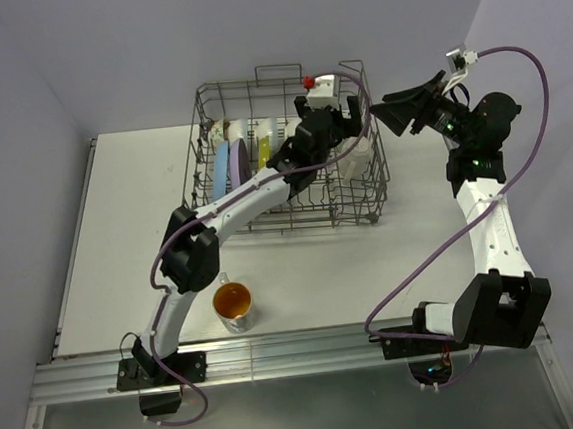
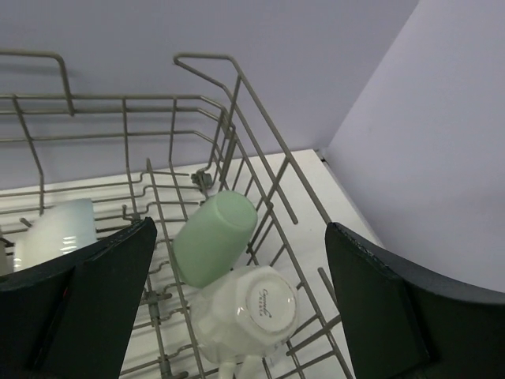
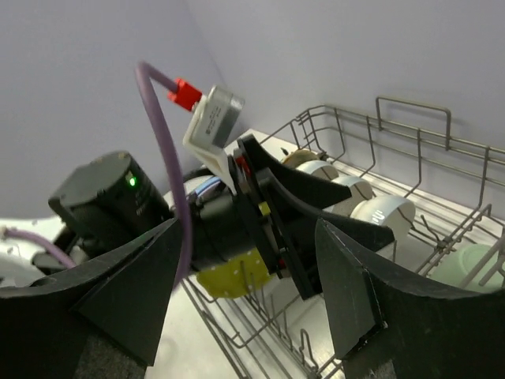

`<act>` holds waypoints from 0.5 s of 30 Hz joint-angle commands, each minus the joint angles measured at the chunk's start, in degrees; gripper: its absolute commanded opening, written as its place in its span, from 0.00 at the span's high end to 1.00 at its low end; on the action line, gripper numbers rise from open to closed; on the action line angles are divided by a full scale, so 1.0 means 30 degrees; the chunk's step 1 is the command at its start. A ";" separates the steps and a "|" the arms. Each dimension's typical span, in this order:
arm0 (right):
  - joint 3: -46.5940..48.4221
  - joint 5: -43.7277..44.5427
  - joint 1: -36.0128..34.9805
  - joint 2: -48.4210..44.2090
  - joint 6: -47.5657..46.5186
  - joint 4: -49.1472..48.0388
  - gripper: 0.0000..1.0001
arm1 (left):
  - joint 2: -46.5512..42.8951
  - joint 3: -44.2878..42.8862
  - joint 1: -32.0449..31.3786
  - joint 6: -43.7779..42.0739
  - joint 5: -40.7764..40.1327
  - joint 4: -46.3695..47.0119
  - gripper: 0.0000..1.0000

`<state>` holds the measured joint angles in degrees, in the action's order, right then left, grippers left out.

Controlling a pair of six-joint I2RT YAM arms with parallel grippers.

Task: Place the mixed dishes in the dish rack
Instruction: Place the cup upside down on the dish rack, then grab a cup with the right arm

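Observation:
The dish rack (image 1: 376,182) stands at the back of the table. On its left side a blue plate (image 1: 224,170), a lavender plate (image 1: 240,163) and a yellow-green plate (image 1: 257,155) stand upright, with white bowls (image 1: 224,130) behind them. My left gripper (image 1: 350,119) hangs open above the rack's right end. In the left wrist view its open fingers (image 2: 102,292) frame a pale green cup (image 2: 215,237) and an upside-down white mug (image 2: 248,312) lying on the wires, neither held. My right gripper (image 1: 386,110) is open and empty, just right of the rack. An orange-inside cup (image 1: 233,304) stands on the table.
The right wrist view shows the left wrist and its camera (image 3: 213,118) close in front, and the rack's wire wall (image 3: 414,106) with white bowls (image 3: 383,213) behind. A purple cable (image 1: 541,82) loops over the right arm. Walls close in behind and to the right.

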<state>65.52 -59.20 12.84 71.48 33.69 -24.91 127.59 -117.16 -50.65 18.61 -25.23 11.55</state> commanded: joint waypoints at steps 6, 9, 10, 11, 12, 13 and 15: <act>0.3207 -0.2502 -0.0618 -0.0332 -0.4162 0.2962 0.25 | -0.4820 0.2548 0.0770 -0.1222 0.0968 -0.0420 0.05; 0.4233 -0.3202 -0.0969 -0.0390 -0.6122 0.4660 0.25 | -0.6724 0.2989 0.1326 -0.1428 0.1669 -0.1561 0.06; 0.4642 -0.3409 -0.1086 -0.0535 -0.6829 0.5278 0.25 | -0.7744 0.3280 0.1473 -0.1486 0.1847 -0.2464 0.06; 0.4849 -0.3701 -0.1464 -0.0653 -0.7764 0.5951 0.25 | -0.8364 0.3486 0.1764 -0.1487 0.1907 -0.2908 0.06; 0.5054 -0.3878 -0.1758 -0.0770 -1.0210 0.7959 0.24 | -0.8950 0.3836 0.1883 -0.1458 0.1675 -0.3261 0.06; 0.5607 -0.3822 -0.2051 -0.1061 -1.1859 0.9575 0.24 | -1.0319 0.4623 0.2000 -0.1429 0.1528 -0.3787 0.06; 0.6980 -0.3095 -0.3508 -0.1152 -1.7928 1.5292 0.23 | -1.2632 0.6173 0.2410 -0.1283 0.1119 -0.4547 0.05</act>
<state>80.14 -68.03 7.14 70.39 6.59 -2.61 101.25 -103.04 -44.91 15.46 -21.32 1.74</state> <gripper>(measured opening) 0.764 0.942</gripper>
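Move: The orange mug, still on the table, lies about 32 cm back, 27 cm to the left and 26 cm below my left hand. Nearer that hand, the white mug in the rack sits 5 cm right, 3 cm ahead and 16 cm below, with the green cup 8 cm beyond that mug; the yellow plate stands 14 cm left and 3 cm back. For my right hand, the orange mug is some 23 cm back, 37 cm left and far below. Already clear of the white mug, my left hand speeds away from it, sweeping about 12 cm left over the rack towards the yellow plate's side while climbing nearly as far and easing back, empty fingers still wide open. My right hand, also empty, shifts about 4 cm each back, left and up, rolling some 20 degrees counter-clockwise as seen from behind it and swinging its fingers farther left. ##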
